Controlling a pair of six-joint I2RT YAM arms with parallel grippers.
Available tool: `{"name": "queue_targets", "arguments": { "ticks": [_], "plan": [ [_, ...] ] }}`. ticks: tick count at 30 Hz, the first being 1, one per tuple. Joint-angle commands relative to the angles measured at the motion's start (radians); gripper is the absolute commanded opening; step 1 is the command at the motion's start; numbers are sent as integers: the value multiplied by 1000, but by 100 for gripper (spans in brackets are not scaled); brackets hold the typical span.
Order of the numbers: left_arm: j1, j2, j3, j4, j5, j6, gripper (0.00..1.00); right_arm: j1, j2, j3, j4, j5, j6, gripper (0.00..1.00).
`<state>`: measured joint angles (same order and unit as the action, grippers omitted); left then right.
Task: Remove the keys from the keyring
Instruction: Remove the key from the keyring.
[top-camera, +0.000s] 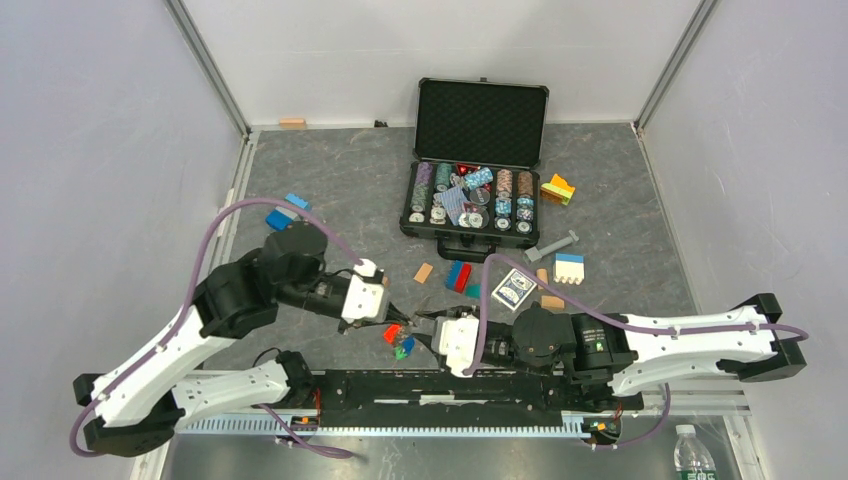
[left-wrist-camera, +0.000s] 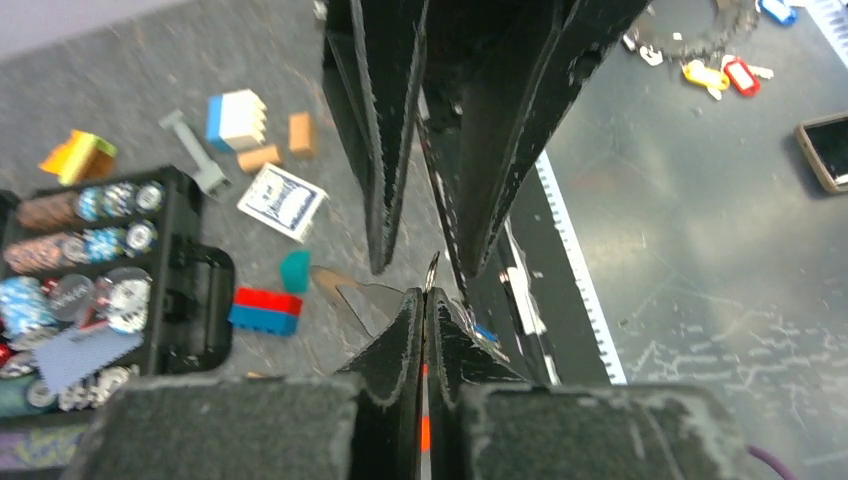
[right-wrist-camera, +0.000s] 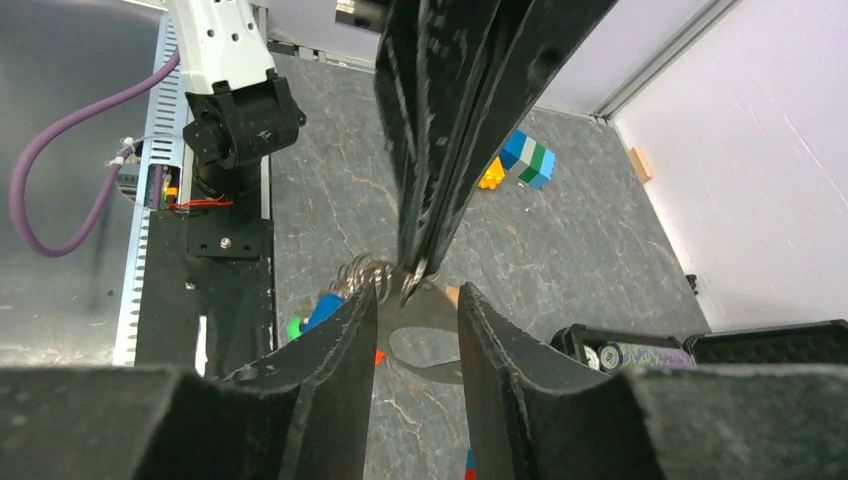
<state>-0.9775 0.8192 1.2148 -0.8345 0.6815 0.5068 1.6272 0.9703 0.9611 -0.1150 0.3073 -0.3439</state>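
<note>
The keyring (right-wrist-camera: 365, 270) is a thin silver wire ring held high above the mat near the front edge. My left gripper (top-camera: 388, 312) is shut on the keyring (left-wrist-camera: 432, 268), whose wire sticks out past the tips. The keys (top-camera: 398, 340) hang below it, with red, green and blue heads; the blue head (right-wrist-camera: 322, 310) and green head (right-wrist-camera: 293, 327) show beside my right finger. My right gripper (right-wrist-camera: 418, 290) faces the left one tip to tip and is open, with the ring and the left fingertips (right-wrist-camera: 410, 280) just ahead of its gap and nothing pinched.
An open black case of poker chips (top-camera: 480, 195) stands at the back centre. A card box (top-camera: 514, 290), a red and blue block (top-camera: 459, 276) and other toy blocks (top-camera: 568, 268) lie between it and the grippers. The black base rail (top-camera: 450, 385) runs along the front.
</note>
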Motion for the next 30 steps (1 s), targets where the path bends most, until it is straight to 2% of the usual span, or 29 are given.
{"name": "queue_targets", "arguments": {
  "ticks": [1,5,20,25,28,30],
  "plan": [
    [2,19,57,-95,0,79,2,3,-8,22,57,65,60,39],
    [1,20,58,-95,1,85,2,4,-8,7,77,56,82,34],
    [0,23,63,-96,31,105,2,-12,52,15,72,1,134,33],
    [1,15,63,-103,40,117,2,-26,68,31,54,-17,140,17],
    [0,15,63,-115,42,124,2,-30,58,22,69,-24,138,0],
    [0,11,59,-115,39,125,2,-31,45,5,94,-26,133,0]
  ]
}}
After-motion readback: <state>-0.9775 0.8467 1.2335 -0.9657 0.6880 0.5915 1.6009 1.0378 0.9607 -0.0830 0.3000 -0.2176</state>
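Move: My left hand already holds the keyring bunch by a small metal end that sticks out about 1 cm to the right of its pads. From my right hand, half open and facing left, that metal end lies roughly 1 cm to the left and 1 cm ahead, nearly level. Off my right hand too, the flat metal loop hangs some 3 cm ahead, 1 cm left and 3 cm below; the coloured key tags dangle about 2 cm back, 2 cm left and 8 cm below. I first sink my left hand about 2 cm with its fingers tipping slightly further down, then hold it nearly still, grip kept. My right hand hovers, then follows down about 2 cm while easing left towards the left fingertips, and at the end its half-open fingers shut fully, pinching the thin metal end right in front of my left pads. ##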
